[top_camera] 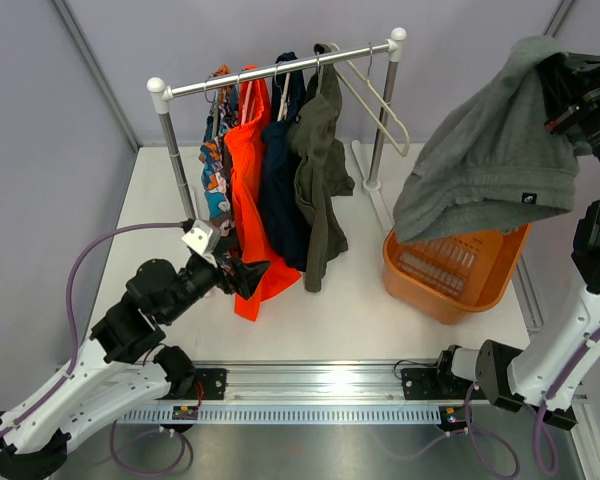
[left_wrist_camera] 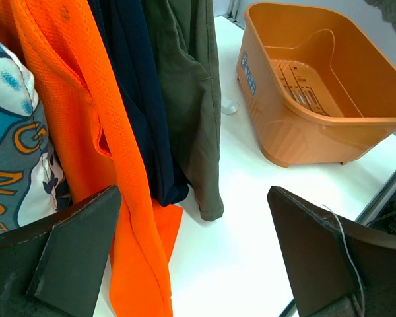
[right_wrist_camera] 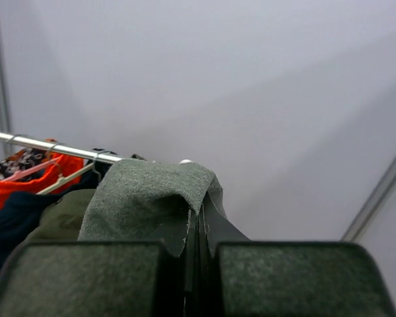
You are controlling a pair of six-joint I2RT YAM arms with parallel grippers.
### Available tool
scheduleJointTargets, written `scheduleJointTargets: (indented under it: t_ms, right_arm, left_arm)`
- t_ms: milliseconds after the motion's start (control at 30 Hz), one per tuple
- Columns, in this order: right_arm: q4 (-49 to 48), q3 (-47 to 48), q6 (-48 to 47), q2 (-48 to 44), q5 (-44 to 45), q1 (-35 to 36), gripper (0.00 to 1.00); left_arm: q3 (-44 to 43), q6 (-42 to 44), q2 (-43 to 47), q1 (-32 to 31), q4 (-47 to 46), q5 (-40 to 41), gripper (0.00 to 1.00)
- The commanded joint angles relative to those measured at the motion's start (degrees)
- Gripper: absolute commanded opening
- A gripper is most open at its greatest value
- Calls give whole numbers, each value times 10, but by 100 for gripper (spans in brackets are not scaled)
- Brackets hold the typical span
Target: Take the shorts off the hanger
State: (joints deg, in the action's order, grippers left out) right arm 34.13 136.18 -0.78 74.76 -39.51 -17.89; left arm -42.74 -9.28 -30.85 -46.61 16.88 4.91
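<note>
The mid-grey shorts (top_camera: 490, 150) hang high at the right, above the orange basket (top_camera: 420, 290), with my right gripper (top_camera: 558, 85) shut on their top edge. The right wrist view shows the grey cloth (right_wrist_camera: 145, 198) pinched between the closed fingers of that gripper (right_wrist_camera: 199, 228). The dark olive shorts (top_camera: 320, 170) still hang on a hanger at the right end of the rail (top_camera: 280, 70). Next to them an empty white hanger (top_camera: 380, 105) dangles. My left gripper (top_camera: 242, 275) stands open and empty, low by the orange pair's hem; its wrist view shows the olive shorts (left_wrist_camera: 188, 86) beyond the gripper (left_wrist_camera: 193, 198).
On the rail also hang a bright orange pair (top_camera: 248, 170), a navy pair (top_camera: 280, 180) and a patterned garment (top_camera: 216, 170). The orange basket (left_wrist_camera: 297, 132) holds nothing. The rack's right post (top_camera: 383, 120) stands between the clothes and the basket. Grey walls enclose the table.
</note>
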Motion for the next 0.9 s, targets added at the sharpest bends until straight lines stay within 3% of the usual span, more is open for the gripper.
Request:
scheduleJointTargets:
  t_ms: [0, 233, 433, 667, 700, 833, 867]
  right_arm:
    - [-56, -40, 69, 28, 8, -57, 0]
    - [-43, -249, 12, -3, -89, -79, 0]
    - [-16, -433, -73, 0, -59, -48, 0]
    - [50, -618, -207, -10, -16, 17, 27]
    - [55, -630, -213, -14, -9, 17, 40]
    - [84, -596, -254, -25, 27, 17, 63]
    - [98, -578, -256, -25, 29, 17, 64]
  left_arm:
    - [-20, 11, 4, 1, -32, -10, 99]
    - [-24, 22, 5, 1, -29, -10, 99]
    - [-31, 30, -11, 1, -42, -11, 99]
    - [-36, 19, -24, 1, -41, -18, 99]
    - [-36, 15, -20, 1, -39, -18, 99]
    - [-31, 12, -9, 1, -32, -15, 99]
    - [-29, 13, -7, 1, -33, -13, 99]
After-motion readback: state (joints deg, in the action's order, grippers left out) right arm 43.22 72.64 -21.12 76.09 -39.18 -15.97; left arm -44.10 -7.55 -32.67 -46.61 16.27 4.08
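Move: Below the raised right hand, which already grips the grey shorts, the orange basket lies some 60 cm down, about 4 cm ahead and 5 cm to the right. The empty hanger at the rail's end is roughly 20 cm ahead, 12 cm left and 22 cm lower; the olive shorts hang about 13 cm ahead, 24 cm left and 38 cm lower. From the left hand the basket is about 9 cm ahead, 43 cm right and 21 cm lower. Swinging the grey shorts down into the basket, the right hand first goes forward and to the right, then drops fast, about 44 cm in all, tipping its fingers down by some 60 degrees. Late in the drop it eases back a little and to the left, while the shut fingers open to over half and let go of the cloth. ##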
